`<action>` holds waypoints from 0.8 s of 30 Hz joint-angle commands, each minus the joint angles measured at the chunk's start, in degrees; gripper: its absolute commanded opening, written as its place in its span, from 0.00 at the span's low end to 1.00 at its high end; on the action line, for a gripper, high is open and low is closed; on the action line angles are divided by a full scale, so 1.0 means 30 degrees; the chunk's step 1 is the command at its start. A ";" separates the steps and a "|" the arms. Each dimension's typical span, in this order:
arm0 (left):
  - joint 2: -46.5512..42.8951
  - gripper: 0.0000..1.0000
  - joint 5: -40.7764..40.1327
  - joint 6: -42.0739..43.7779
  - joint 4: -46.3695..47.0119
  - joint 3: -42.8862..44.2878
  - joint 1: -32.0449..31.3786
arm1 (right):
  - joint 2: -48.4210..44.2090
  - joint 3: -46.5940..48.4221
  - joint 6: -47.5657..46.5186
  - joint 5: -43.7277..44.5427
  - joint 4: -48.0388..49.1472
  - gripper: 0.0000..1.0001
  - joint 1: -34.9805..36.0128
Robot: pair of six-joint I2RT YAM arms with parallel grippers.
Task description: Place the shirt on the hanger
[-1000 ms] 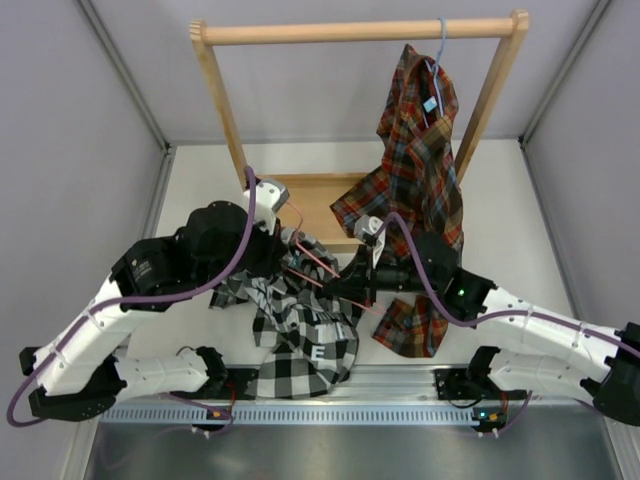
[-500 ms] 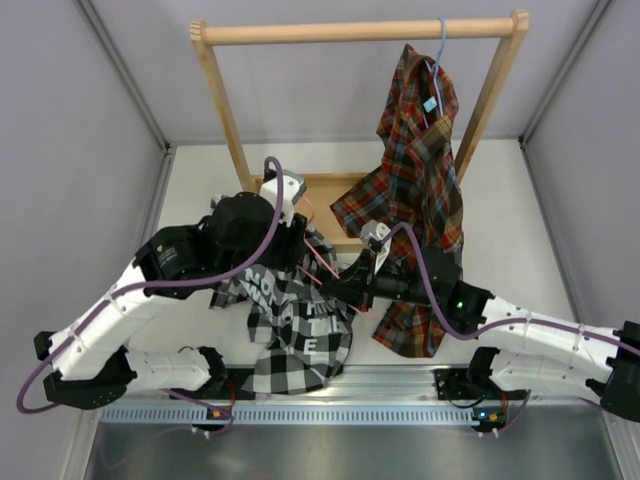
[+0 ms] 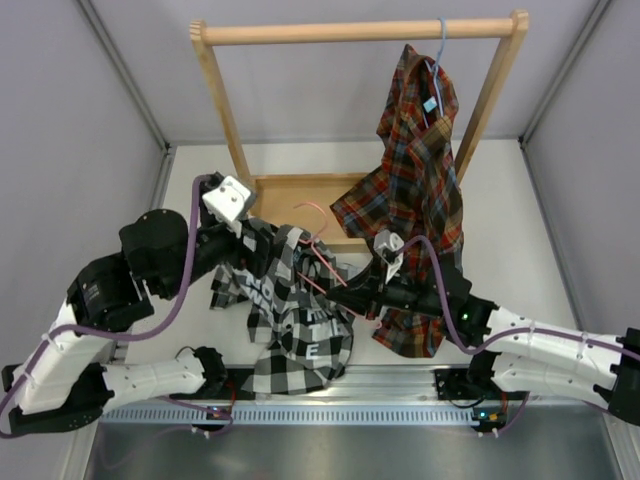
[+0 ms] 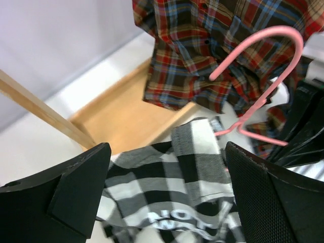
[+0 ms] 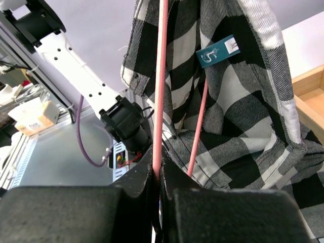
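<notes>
The black-and-white checked shirt [image 3: 298,325] with white lettering hangs draped over the pink wire hanger [image 3: 322,258], whose hook [image 4: 263,58] points toward the rack. My right gripper [image 3: 347,294] is shut on the hanger's wire [image 5: 161,101], and in the right wrist view the shirt [image 5: 238,111] hangs right beyond the jaws. My left gripper [image 3: 260,243] stands wide open just left of the shirt's upper edge. In the left wrist view the checked cloth [image 4: 172,187] lies past the gap between its fingers [image 4: 76,197], untouched.
A wooden rack [image 3: 360,32] stands at the back on a flat wooden base [image 3: 300,195]. A red, orange and blue plaid shirt [image 3: 420,170] hangs from it on a light blue hanger [image 3: 441,45], close behind my right arm. A metal rail [image 3: 400,385] runs along the near edge.
My left gripper opened, let go of the checked shirt and drew back to the left. The right gripper kept hold of the hanger and shifted slightly toward the near edge.
</notes>
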 commanded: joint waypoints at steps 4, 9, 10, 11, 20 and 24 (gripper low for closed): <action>-0.1821 0.98 0.2951 0.9252 0.4104 -0.3647 -0.0063 | -0.1573 -0.0176 0.0117 0.0238 0.2675 0.00 0.0281; -0.3146 0.98 0.7023 1.1955 0.4958 -0.4239 -0.0034 | -0.2277 -0.0293 0.0087 0.0093 0.1737 0.00 0.0281; -0.3117 0.98 0.7523 1.2101 0.4900 -0.4179 -0.0063 | -0.2335 -0.0294 0.0116 0.0005 0.1591 0.00 0.0281; -0.2797 0.98 0.7760 1.2364 0.4638 -0.4092 -0.0063 | -0.2394 -0.0352 0.0175 -0.0083 0.1560 0.00 0.0310; -0.1624 0.87 0.7971 1.3479 0.3669 -0.4472 -0.0034 | -0.2891 -0.0616 -0.0059 -0.1078 0.0801 0.00 0.0281; -0.1301 0.72 0.7294 1.3831 0.3669 -0.4501 -0.0063 | -0.3361 -0.0616 -0.0498 -0.1810 0.0272 0.00 0.0281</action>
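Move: The near neck edge of the checkered shirt lies about 7 cm to the left hand's right, level with it fore and aft, and some 6 cm below. The hanger's hook is around 4 cm ahead and 10 cm right, at hand height. From the right hand, which already holds the hanger, that neck edge lies about 10 cm left, 8 cm ahead and a little above. Left eases right and down about 5 cm towards shirt's neck edge, turning clockwise, narrowing; right draws hanger back-right. ##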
